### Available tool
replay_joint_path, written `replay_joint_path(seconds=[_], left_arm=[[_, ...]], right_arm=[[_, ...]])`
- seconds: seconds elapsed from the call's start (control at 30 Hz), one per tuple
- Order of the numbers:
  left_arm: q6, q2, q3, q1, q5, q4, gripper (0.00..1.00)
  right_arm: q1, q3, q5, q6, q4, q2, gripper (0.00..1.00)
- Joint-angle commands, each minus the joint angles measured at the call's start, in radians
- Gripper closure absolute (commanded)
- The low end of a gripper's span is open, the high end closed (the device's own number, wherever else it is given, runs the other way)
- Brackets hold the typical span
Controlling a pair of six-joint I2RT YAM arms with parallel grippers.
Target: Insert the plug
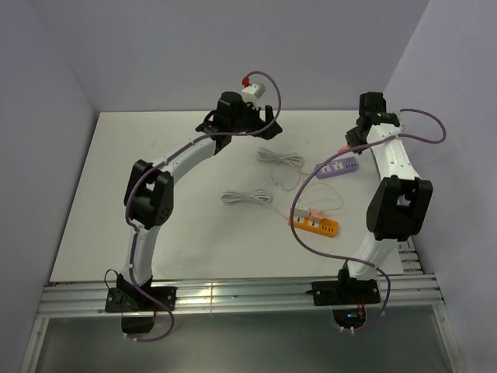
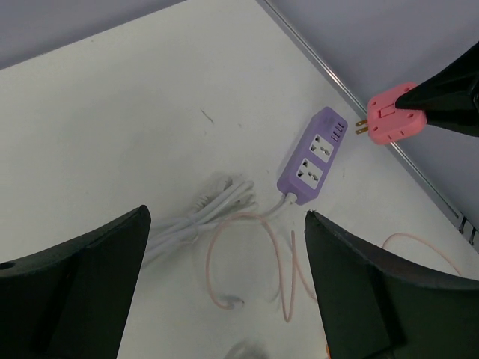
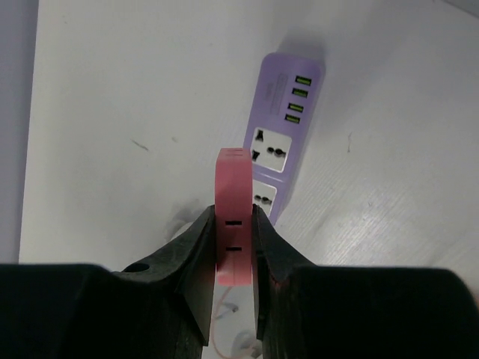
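Observation:
A pink plug (image 3: 233, 213) is pinched flat between the fingers of my right gripper (image 3: 233, 247), which is shut on it. In the left wrist view the plug (image 2: 393, 114) hangs in the air with its two prongs pointing at the purple power strip (image 2: 313, 155), a short gap between them. The strip (image 3: 284, 134) lies flat on the table with two sockets and a row of USB ports, just beyond the plug. A thin pink cord (image 2: 258, 254) loops on the table. My left gripper (image 2: 224, 292) hovers open over the cords, holding nothing.
An orange power strip (image 1: 314, 225) lies near the right arm's base. Two white cable bundles (image 1: 281, 161) (image 1: 247, 198) rest mid-table. The purple strip (image 1: 338, 167) sits close to the right wall (image 1: 458, 155). A metal rail (image 1: 233, 295) runs along the near edge.

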Motion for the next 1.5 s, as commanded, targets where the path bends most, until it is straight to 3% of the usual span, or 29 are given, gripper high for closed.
replay_joint_path(seconds=[0.0,0.17,0.43,0.83,1.47], left_arm=[[0.087,0.092,0.098,-0.002,0.05,0.021,0.12],[0.007,0.198,0.122,-0.005,0.057,0.074,0.19],[-0.079,0.29,0.171,-0.008,0.047,0.127,0.22],[-0.108,0.284,0.075,-0.023,-0.002,0.116,0.27],[-0.116,0.168,-0.178,-0.043,0.07,0.231,0.62]], right_arm=[[-0.014,0.121,0.021,-0.031,-0.058,0.072,1.0],[-0.014,0.133,0.028,-0.046,-0.069,0.108,1.0],[-0.012,0.182,0.074,-0.054,-0.09,0.177,1.0],[0.006,0.199,0.11,-0.088,-0.096,0.241,1.0],[0.054,0.225,0.176,-0.057,-0.099,0.235,1.0]])
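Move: The upper white cable bundle lies about 19 cm below the open left hand, roughly 5 cm to its right and 2 cm ahead; the lower cable bundle is some 13 cm back and 8 cm left of that hand. From the right hand, which already holds the pink plug, the purple strip lies about 14 cm below and 3 cm ahead, hardly to either side; the orange strip is about 18 cm back and 12 cm left. Downward, mostly in one quick plunge of about 15 cm, the left hand drops to the upper cable bundle, tipping its fingers further down, then eases back a few centimetres while the wide-open fingers close to under half. The right hand keeps its pinch on the pink plug and sinks about 6 cm towards the purple strip, tilting some 10 degrees, then near the end edges forward and rises about 2 cm. ##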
